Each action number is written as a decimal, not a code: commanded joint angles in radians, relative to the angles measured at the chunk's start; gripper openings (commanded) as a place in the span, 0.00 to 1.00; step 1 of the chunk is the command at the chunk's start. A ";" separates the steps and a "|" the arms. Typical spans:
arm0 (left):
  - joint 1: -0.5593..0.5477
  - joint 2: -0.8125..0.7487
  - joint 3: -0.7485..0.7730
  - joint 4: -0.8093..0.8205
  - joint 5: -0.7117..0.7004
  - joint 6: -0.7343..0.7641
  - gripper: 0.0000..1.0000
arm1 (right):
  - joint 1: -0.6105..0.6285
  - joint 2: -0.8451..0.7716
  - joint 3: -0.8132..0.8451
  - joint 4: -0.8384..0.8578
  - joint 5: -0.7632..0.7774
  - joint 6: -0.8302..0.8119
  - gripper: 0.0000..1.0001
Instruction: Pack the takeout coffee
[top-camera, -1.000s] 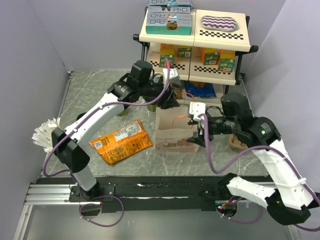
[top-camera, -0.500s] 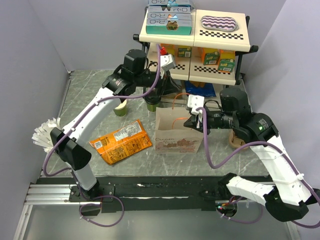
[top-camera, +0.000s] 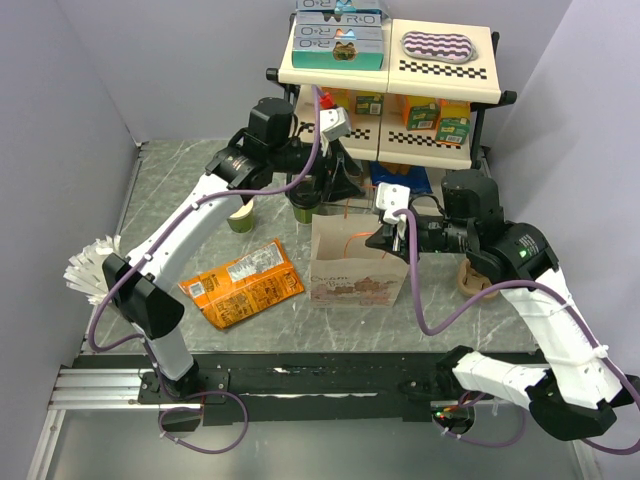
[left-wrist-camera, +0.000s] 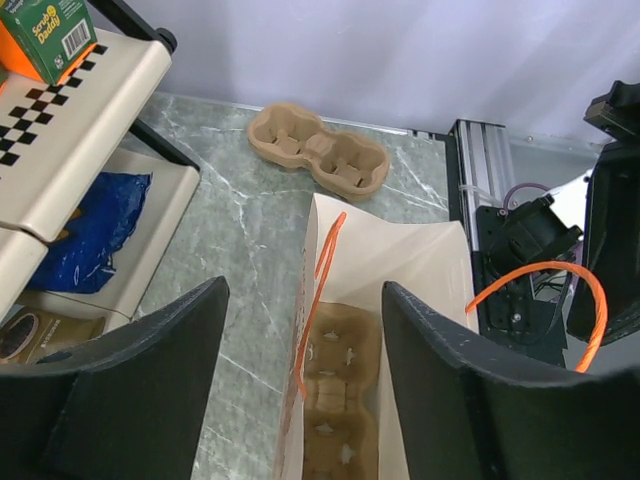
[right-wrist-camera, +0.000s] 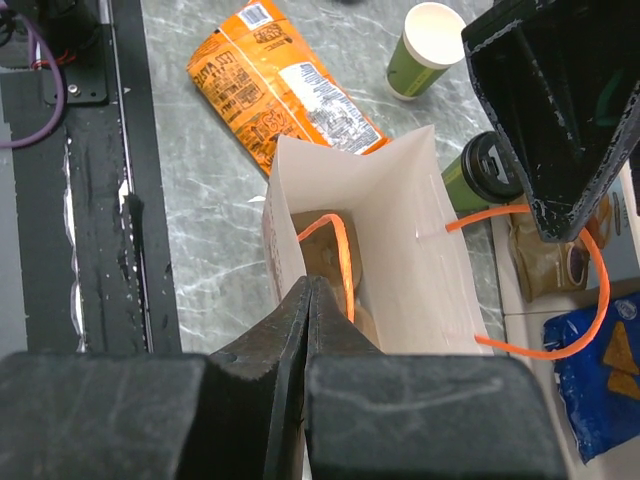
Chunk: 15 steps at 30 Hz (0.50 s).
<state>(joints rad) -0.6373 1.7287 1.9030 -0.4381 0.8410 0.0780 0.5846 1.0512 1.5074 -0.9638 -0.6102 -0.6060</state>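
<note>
The takeout coffee (right-wrist-camera: 487, 168), a dark green cup with a black lid, stands on the table against the far side of the white paper bag (right-wrist-camera: 400, 240), outside it; from above it shows as the coffee (top-camera: 304, 206) under my left wrist. My left gripper (left-wrist-camera: 303, 300) hangs open over the bag's (top-camera: 355, 270) back end with nothing between its fingers. A brown cup carrier (left-wrist-camera: 338, 395) lies in the bag's bottom. My right gripper (right-wrist-camera: 309, 287) is shut at the bag's near handle; seen from above, this right gripper (top-camera: 384, 240) is at the bag's right end.
A lidless green cup (top-camera: 240, 216) stands left of the coffee. An orange snack packet (top-camera: 241, 284) lies front left. The three-tier shelf (top-camera: 390, 70) rises just behind the bag, a blue packet (left-wrist-camera: 85, 235) on its bottom tier. A second cup carrier (left-wrist-camera: 318, 160) lies right of the bag.
The bag, slumped a second ago, now stands upright. My right gripper has shut at its near handle. My left gripper rose to the bag's back end, closed, then opened again.
</note>
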 joint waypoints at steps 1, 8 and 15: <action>-0.004 0.003 0.024 -0.010 0.026 0.011 0.67 | -0.005 -0.013 0.002 0.054 -0.005 0.023 0.00; -0.004 0.060 0.073 -0.016 0.089 -0.007 0.33 | -0.005 -0.002 -0.004 0.080 0.021 0.029 0.00; -0.002 0.022 0.125 -0.005 0.064 0.009 0.01 | -0.020 0.049 0.129 0.088 0.036 0.020 0.00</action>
<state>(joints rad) -0.6384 1.8053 1.9553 -0.4870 0.8928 0.0856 0.5816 1.0672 1.5158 -0.9226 -0.5819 -0.5919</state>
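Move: The far orange handle of the paper bag stands upright between the open left fingertips, about 1 cm to the right and 2 cm below the hand point. The bag's middle is some 6 cm back, 3 cm right and 23 cm below. The lidded coffee cup stands roughly 8 cm ahead, 9 cm left and 30 cm below. From the right hand, already shut at the near handle, the far handle is about 11 cm ahead and 4 cm left, nearly level. Sink the left gripper nearly 3 cm onto the bag's far handle, easing about 1 cm to the right, and shut its wide-open fingers to pinch the orange strand; just before they are fully shut, start back up by under a centimetre. Keep the right gripper closed on the near handle and creep it about 1 cm forward towards the far one, rising slightly. ##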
